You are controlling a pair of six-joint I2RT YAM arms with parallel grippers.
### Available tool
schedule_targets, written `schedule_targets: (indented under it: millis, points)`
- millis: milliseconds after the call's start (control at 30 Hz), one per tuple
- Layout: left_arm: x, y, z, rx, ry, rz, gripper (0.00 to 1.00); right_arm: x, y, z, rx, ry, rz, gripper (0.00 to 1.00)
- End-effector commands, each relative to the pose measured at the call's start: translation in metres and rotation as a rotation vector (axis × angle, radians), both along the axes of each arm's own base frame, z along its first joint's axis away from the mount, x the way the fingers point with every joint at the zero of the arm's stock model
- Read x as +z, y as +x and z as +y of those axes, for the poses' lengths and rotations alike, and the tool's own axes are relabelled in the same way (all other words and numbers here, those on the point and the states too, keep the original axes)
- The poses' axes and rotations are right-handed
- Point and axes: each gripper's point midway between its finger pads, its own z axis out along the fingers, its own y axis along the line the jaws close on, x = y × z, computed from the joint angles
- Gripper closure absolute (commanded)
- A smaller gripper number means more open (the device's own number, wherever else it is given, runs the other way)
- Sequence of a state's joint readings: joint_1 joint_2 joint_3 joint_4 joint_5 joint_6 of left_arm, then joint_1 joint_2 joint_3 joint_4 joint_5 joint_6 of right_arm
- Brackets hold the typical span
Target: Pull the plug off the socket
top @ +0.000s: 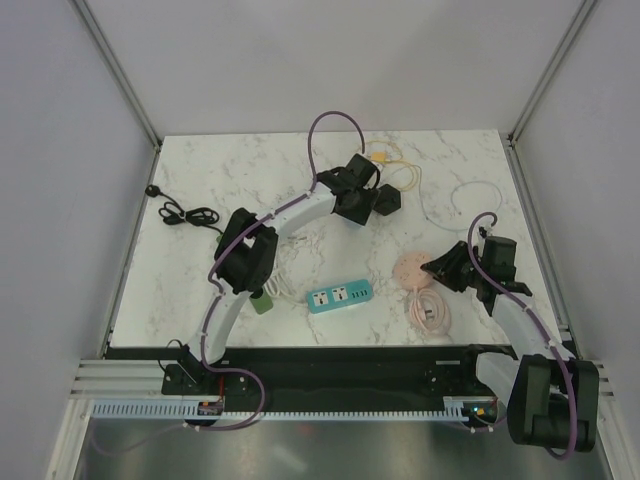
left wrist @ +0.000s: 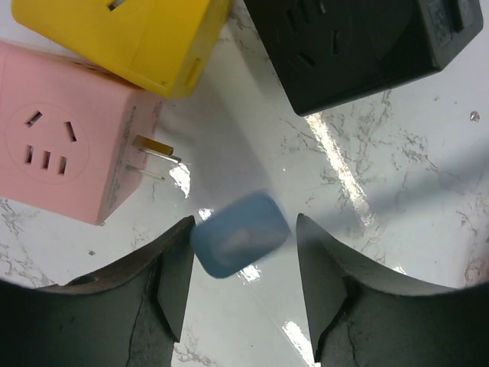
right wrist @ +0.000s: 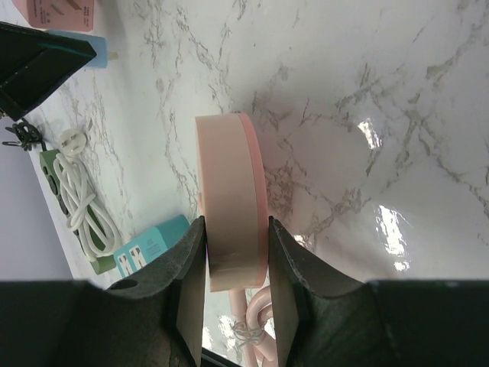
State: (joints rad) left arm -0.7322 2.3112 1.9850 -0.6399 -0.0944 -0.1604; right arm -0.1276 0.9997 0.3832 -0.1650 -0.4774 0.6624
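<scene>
A small blue plug (left wrist: 241, 245), blurred, is falling toward the marble between the spread jaws of my left gripper (left wrist: 244, 228). It touches the left finger (left wrist: 174, 275), and a gap separates it from the right one. It is apart from the pink cube socket (left wrist: 61, 145), which has two metal prongs sticking out of its side. In the top view the left gripper (top: 362, 198) is at the back of the table. My right gripper (right wrist: 235, 225) is shut on the rim of a round pink socket (right wrist: 229, 183), which the top view shows at the right (top: 413, 268).
A yellow cube (left wrist: 130, 38) and a black cube (left wrist: 359, 46) stand close around the pink one. A blue power strip (top: 340, 296), a green strip with a white cable (top: 262, 300), a coiled pink cord (top: 430, 310), a black cable (top: 185, 213) and a white cable (top: 470, 195) lie on the marble.
</scene>
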Motion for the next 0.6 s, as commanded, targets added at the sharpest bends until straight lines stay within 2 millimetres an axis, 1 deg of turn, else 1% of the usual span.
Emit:
schedule_targets:
  millis: [0, 67, 100, 133, 200, 233, 267, 300, 333, 367, 400, 433, 467, 500, 567]
  points:
    - [0.026, 0.001, -0.008, -0.001, -0.077, -0.011, 0.37, -0.003, 0.012, -0.014, -0.040, -0.063, 0.001, 0.91]
    - [0.037, 0.000, -0.006, 0.004, -0.092, -0.021, 0.30, -0.001, 0.016, -0.014, -0.048, -0.061, -0.012, 0.91]
    - [0.043, -0.001, -0.006, 0.003, -0.101, -0.025, 0.22, 0.000, 0.018, -0.014, -0.050, -0.060, -0.014, 0.91]
    - [0.056, -0.005, -0.006, -0.001, -0.124, -0.032, 0.00, 0.000, 0.019, -0.015, -0.052, -0.060, -0.015, 0.91]
    - [0.066, -0.009, -0.004, 0.000, -0.142, -0.035, 0.00, 0.000, 0.023, -0.015, -0.052, -0.062, -0.015, 0.91]
    - [0.078, -0.014, -0.002, -0.001, -0.159, -0.042, 0.00, 0.000, 0.025, -0.016, -0.054, -0.065, -0.015, 0.91]
    - [0.083, -0.016, -0.001, 0.000, -0.168, -0.043, 0.00, 0.000, 0.027, -0.017, -0.056, -0.070, -0.017, 0.91]
    - [0.082, -0.022, 0.003, -0.001, -0.168, -0.032, 0.00, 0.003, 0.031, -0.019, -0.061, -0.071, -0.019, 0.92]
    - [0.096, -0.025, 0.004, 0.003, -0.190, -0.047, 0.00, 0.005, 0.035, -0.019, -0.063, -0.075, -0.031, 0.92]
    - [0.101, -0.031, 0.004, -0.009, -0.209, -0.036, 0.00, 0.007, 0.038, -0.020, -0.067, -0.078, -0.036, 0.91]
    - [0.098, -0.037, 0.008, -0.007, -0.208, -0.017, 0.00, 0.010, 0.044, -0.021, -0.071, -0.078, -0.042, 0.92]
    - [0.100, -0.043, 0.009, -0.013, -0.219, -0.008, 0.00, 0.013, 0.049, -0.023, -0.074, -0.080, -0.054, 0.92]
    - [0.118, -0.048, 0.011, -0.008, -0.253, -0.027, 0.00, 0.008, 0.052, -0.024, -0.079, -0.083, -0.035, 0.92]
    - [0.108, -0.057, 0.017, -0.005, -0.245, -0.002, 0.00, 0.013, 0.060, -0.025, -0.081, -0.085, -0.045, 0.92]
    - [0.116, -0.069, 0.022, 0.001, -0.281, 0.007, 0.00, 0.014, 0.070, -0.026, -0.080, -0.078, -0.054, 0.96]
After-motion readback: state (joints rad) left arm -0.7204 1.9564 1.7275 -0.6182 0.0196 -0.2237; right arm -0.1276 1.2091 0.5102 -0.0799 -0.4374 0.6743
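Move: The left hand's fingers straddle the blue plug about 1 cm below it; the black cube stands 8 cm right and 4 cm ahead, the yellow cube 6 cm ahead and 1 cm right, the pink cube 4 cm ahead and 3 cm left. The right hand still grips the round pink socket, its middle some 4 cm left, 2 cm ahead and 2 cm lower; the blue plug is roughly 14 cm ahead and 18 cm left. Left fingers open wide around the blue plug and rise 9 cm; the right carries the round socket 4 cm forward. ##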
